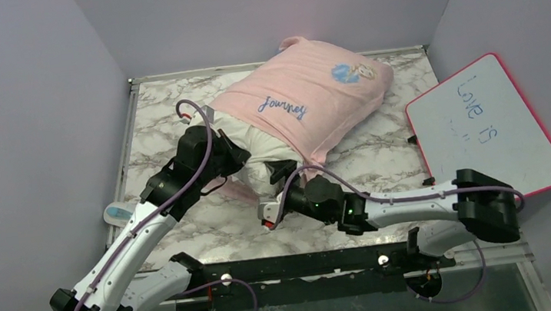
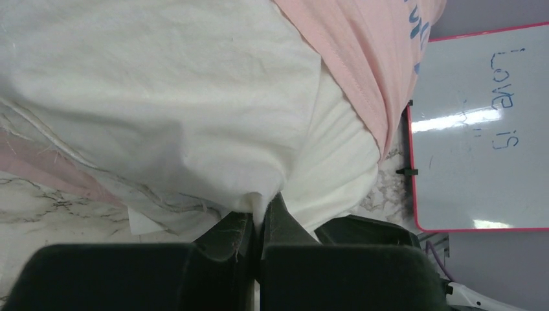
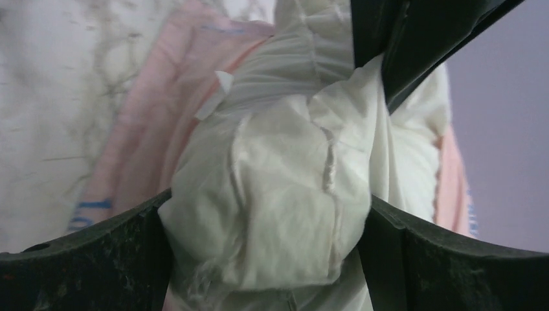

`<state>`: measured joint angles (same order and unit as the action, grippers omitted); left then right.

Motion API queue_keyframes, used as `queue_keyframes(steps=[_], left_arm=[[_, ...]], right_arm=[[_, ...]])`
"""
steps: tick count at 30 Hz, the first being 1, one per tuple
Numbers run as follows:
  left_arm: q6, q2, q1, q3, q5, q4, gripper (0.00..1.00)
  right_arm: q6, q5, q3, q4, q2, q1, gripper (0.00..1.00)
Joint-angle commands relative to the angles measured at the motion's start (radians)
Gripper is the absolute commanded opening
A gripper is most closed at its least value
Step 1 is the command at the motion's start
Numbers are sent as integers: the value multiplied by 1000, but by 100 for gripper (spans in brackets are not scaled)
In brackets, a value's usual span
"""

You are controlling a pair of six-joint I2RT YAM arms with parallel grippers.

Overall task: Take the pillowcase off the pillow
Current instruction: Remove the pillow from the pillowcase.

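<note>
The pale pink pillowcase (image 1: 312, 94) with "Journey" on it covers the far part of the white pillow (image 1: 267, 145), whose near end sticks out bare. My left gripper (image 1: 238, 159) is shut on a pinch of the pillow's white fabric (image 2: 162, 97), right at its fingertips (image 2: 259, 210); the pink pillowcase hem (image 2: 369, 58) lies beyond. My right gripper (image 1: 280, 193) stands open, its fingers wide on either side of a bunched white pillow corner (image 3: 278, 188) that fills the gap (image 3: 267, 207). Pink pillowcase (image 3: 155, 129) lies under that corner.
A pink-framed whiteboard (image 1: 486, 126) leans at the table's right edge. A small blue-and-white object (image 1: 120, 213) sits off the left edge. Lavender walls close in the marble table (image 1: 175, 112) on three sides.
</note>
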<state>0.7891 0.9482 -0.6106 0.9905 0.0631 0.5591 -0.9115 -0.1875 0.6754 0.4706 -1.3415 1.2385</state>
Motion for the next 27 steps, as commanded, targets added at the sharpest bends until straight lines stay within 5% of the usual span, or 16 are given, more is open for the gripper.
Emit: queue_keyframes(steps=[1,3,5,10,14,20,27], left_arm=[[12,-56,2,46,-61,-113,0],[14,-70,2,37,-79,-107,0],[26,-100,2,22,-24,-79,4],[26,-226,2,-10,179,27,63],[41,-271,1,3,312,145,78],[148,-420,2,-17,459,270,79],[194,-380,2,-139,392,189,79]], right_arm=[[-263,-352,11,478,-164,-2,100],[-291,-404,54,624,-235,-2,97],[-255,-400,98,592,-251,-2,74],[85,-442,237,284,-169,-10,2],[389,-431,338,37,-102,-36,1],[849,-338,532,-353,-42,-152,1],[998,-254,639,-506,7,-180,1]])
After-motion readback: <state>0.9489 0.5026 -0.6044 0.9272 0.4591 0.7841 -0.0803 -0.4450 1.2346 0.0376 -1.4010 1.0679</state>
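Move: Just ahead of the open right fingers, about 3 cm forward and 2 cm to their left, bulges a fold of the pillow's bare white end. The pillowcase rim's near corner is some 10 cm to the right hand's right, 1 cm ahead and 3 cm lower; the loose pink flap lies about 9 cm to its left, 2 cm back, 15 cm down. From the left hand, already gripping the pillow higher up, that fold is roughly 6 cm right, 2 cm back, 5 cm lower; the flap is 4 cm left, 6 cm back, 20 cm below. Pushing forward onto the white fold, the right fingers close and pinch it, then carry it up about 12 cm and further forward, the wrist rolling and swinging clockwise by some 55 degrees in all. The left hand rises a little, opens and lets go of the pillow, then backs off mostly to its left, away from the pillow, turning counter-clockwise. ##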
